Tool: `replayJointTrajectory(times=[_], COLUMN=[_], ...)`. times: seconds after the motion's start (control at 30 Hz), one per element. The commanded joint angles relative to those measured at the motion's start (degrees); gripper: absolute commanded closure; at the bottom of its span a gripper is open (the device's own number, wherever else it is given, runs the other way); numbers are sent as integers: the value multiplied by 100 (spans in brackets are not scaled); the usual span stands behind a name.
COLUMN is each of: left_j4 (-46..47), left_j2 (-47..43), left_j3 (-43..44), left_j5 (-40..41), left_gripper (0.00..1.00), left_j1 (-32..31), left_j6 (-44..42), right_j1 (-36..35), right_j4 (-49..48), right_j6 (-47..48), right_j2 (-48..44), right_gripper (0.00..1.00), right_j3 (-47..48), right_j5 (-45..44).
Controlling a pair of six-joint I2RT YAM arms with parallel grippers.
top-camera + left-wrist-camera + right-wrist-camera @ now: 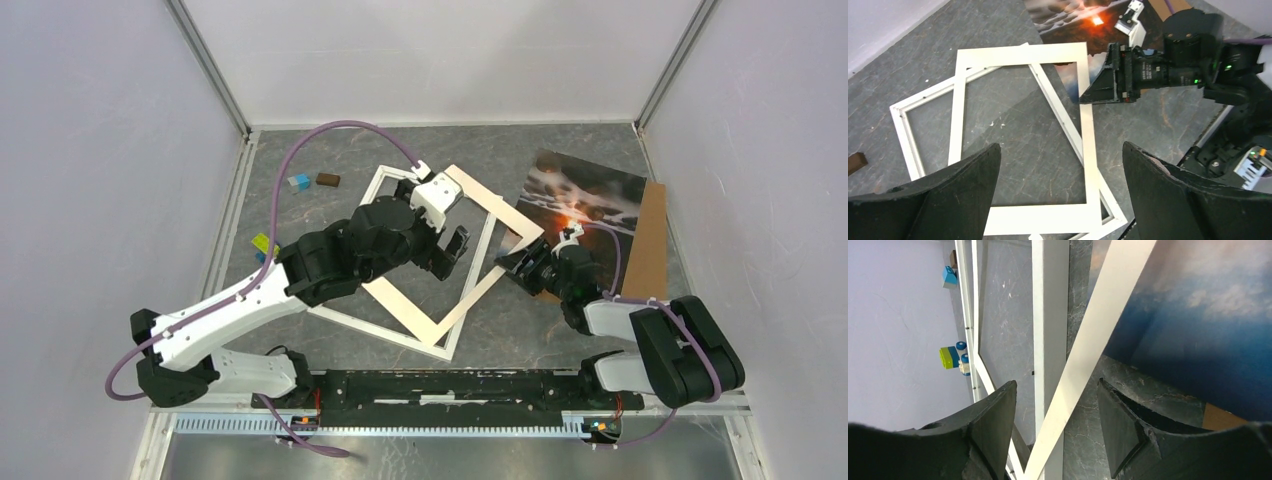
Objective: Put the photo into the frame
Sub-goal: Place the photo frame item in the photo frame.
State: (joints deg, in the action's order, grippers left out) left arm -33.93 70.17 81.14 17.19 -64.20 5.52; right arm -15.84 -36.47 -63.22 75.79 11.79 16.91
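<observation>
The photo, a dark cloudy landscape with an orange glow, lies face up at the right, partly on a brown backing board. The thin white frame lies flat mid-table. A wide cream mat rests askew across it, its opening showing bare table. My left gripper hovers open above frame and mat, holding nothing. My right gripper sits low at the mat's right corner, open. A mat strip runs between its fingers, crossing a frame edge. The photo lies just beyond.
Small toy blocks lie at the back left: a blue one, a brown one and a yellow-green one by the left wall. White walls close in three sides. The left gripper is well above the right one, which is near the mat's right corner.
</observation>
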Motion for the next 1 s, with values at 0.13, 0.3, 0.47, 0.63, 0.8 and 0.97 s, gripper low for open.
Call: replayJointTrajectory(times=[0.13,0.3,0.47,0.63,0.8,0.97], left_j4=[914,1064,1118,1117,1091,1048], left_j2=[-513,-554,-531,-531,-548,-578], left_j3=[-792,-969,-1048,-1057,-1048,-1022], left_j5=[707,822,880,882,856,865], left_gripper=[2,1,1,1,1,1], left_j1=[16,18,14,19,15,15], left_j6=[-519,-543,-543,-543,-543,-543], right_j1=[-86,-146,-143,22,400,644], right_j4=[-870,-1565,-1614,-1186,129,1986], right_j6=[-194,-503,-804,-835,-239,1036], right_j2=[454,991,1078,928,894,1209], right_gripper=[39,50,78,100,100,100], right_j3=[-39,107,141,349,1124,2393], right_j5=[-16,31,77,648,1676,2526])
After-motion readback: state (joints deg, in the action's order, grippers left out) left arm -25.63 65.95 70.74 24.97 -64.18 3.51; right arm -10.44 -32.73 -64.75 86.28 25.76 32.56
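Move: The right gripper stands open around the right strip of the cream mat; the grip spot is about 1 cm ahead, 1 cm left and 2 cm below. The mat's far-right corner is some 6 cm ahead and 7 cm right of that hand. The frame's right bar lies level with the hand, about 5 cm left; the photo's middle is some 10 cm ahead and 15 cm right. From the left hand, the grip spot is about 8 cm ahead, 9 cm right and 29 cm below. Ease the right gripper down and left a centimetre or so while shutting its fingers, one above and one below, to pinch the mat's right strip. Then, keeping hold, carry it forward and up, about 3 cm forward and 4 cm up, with a slight roll and counter-clockwise turn. Let the open left gripper settle about 2 cm left, forward and down, touching nothing. ##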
